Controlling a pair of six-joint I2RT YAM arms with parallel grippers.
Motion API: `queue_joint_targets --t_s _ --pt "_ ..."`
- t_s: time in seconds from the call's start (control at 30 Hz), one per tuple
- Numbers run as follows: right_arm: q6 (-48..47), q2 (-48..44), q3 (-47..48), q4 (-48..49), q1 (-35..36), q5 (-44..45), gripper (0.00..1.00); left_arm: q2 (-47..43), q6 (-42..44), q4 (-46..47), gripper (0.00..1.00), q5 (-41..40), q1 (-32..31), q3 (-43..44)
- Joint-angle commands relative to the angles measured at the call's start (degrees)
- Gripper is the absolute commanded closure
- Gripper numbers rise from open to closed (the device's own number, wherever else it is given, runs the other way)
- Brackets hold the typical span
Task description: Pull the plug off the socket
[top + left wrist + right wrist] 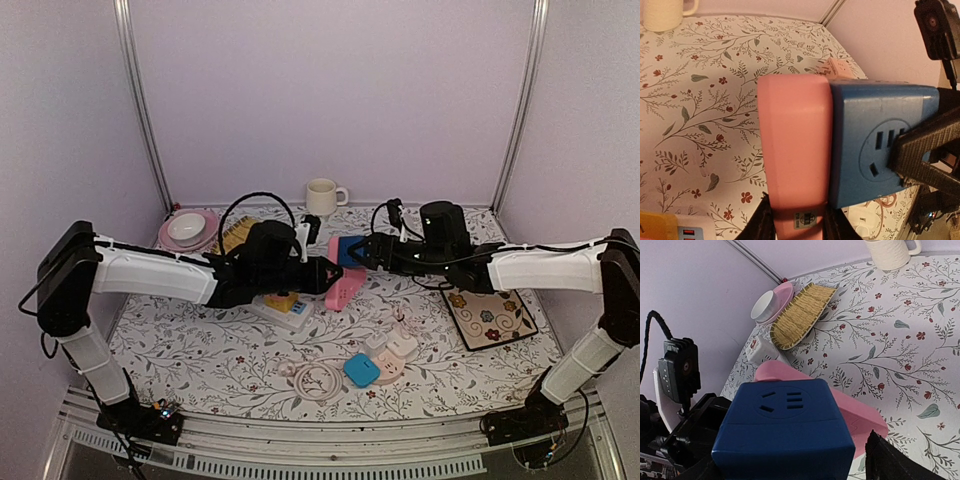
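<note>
The pink socket strip is lifted above the table with the blue cube plug seated flush against its side. My left gripper is shut on the near end of the pink socket; its fingers press both flanks. My right gripper is closing on the blue plug, one finger at its right side. In the left wrist view the right gripper's finger lies across the blue plug. The pink socket shows behind the plug in the right wrist view.
A cream mug stands at the back. A pink plate with a white bowl and a straw tray are back left. A white power strip, white adapters, a small blue adapter, a coiled cable and a flowered mat lie nearer.
</note>
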Motion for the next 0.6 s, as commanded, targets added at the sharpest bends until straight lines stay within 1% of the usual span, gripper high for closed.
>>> queue_joint_targets --t_s 0.0,0.07,0.2,0.23,0.3,0.33,0.37,0.4,0.43,0.47,0.57 --pt "3.0 1.7 2.1 3.1 0.9 -1.2 0.16 0.3 1.5 3.2 1.00 -0.4 -1.1 2.7" --pt "3.2 1.5 1.9 3.3 1.3 -0.5 0.29 0.4 1.7 3.1 1.00 -0.5 -1.1 2.7" --pt "4.8 0.6 1.2 3.7 1.3 0.2 0.60 0.6 1.7 2.8 1.00 -0.5 -1.2 2.8" --pt "5.2 0.5 1.1 3.8 1.3 0.0 0.66 0.7 1.7 2.8 0.91 -0.5 -1.2 2.8" --pt "6.3 0.2 0.9 4.5 1.3 -0.2 0.74 0.7 1.6 2.9 0.76 -0.5 -1.2 2.5" --pt "6.7 0.0 0.8 5.1 1.3 -0.3 0.76 0.7 1.4 3.0 0.65 -0.5 -1.3 2.4" --pt "7.3 -0.2 0.6 5.6 1.3 -0.3 0.79 0.8 1.4 3.1 0.58 -0.4 -1.4 2.4" --pt "7.7 -0.5 0.6 6.0 1.3 -0.1 0.80 0.9 1.4 3.0 0.52 -0.3 -1.5 2.3" --pt "8.2 -0.6 0.7 6.4 1.3 0.4 0.85 1.0 1.4 3.1 0.46 -0.3 -1.6 2.2" --pt "8.5 -0.9 0.6 6.6 1.3 1.0 0.86 1.0 1.4 3.0 0.40 -0.3 -1.8 2.2" --pt "8.4 -1.6 1.3 6.6 1.3 2.5 0.89 1.5 1.1 2.8 0.35 -0.4 -2.4 2.2"
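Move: The right hand's open fingers straddle the blue plug, its middle about 2 cm left and 1 cm ahead; the pink socket is some 6 cm left and 2 cm back, slightly lower, the pink cube about 22 cm right, 7 cm ahead, 13 cm below. The left hand still pinches the pink socket; from it the blue plug sits some 5 cm ahead, 4 cm right, the yellow block 12 cm left, level, 12 cm below. Right fingers ease 1 cm left and clamp the blue plug; left fingers then open around the pink socket. ##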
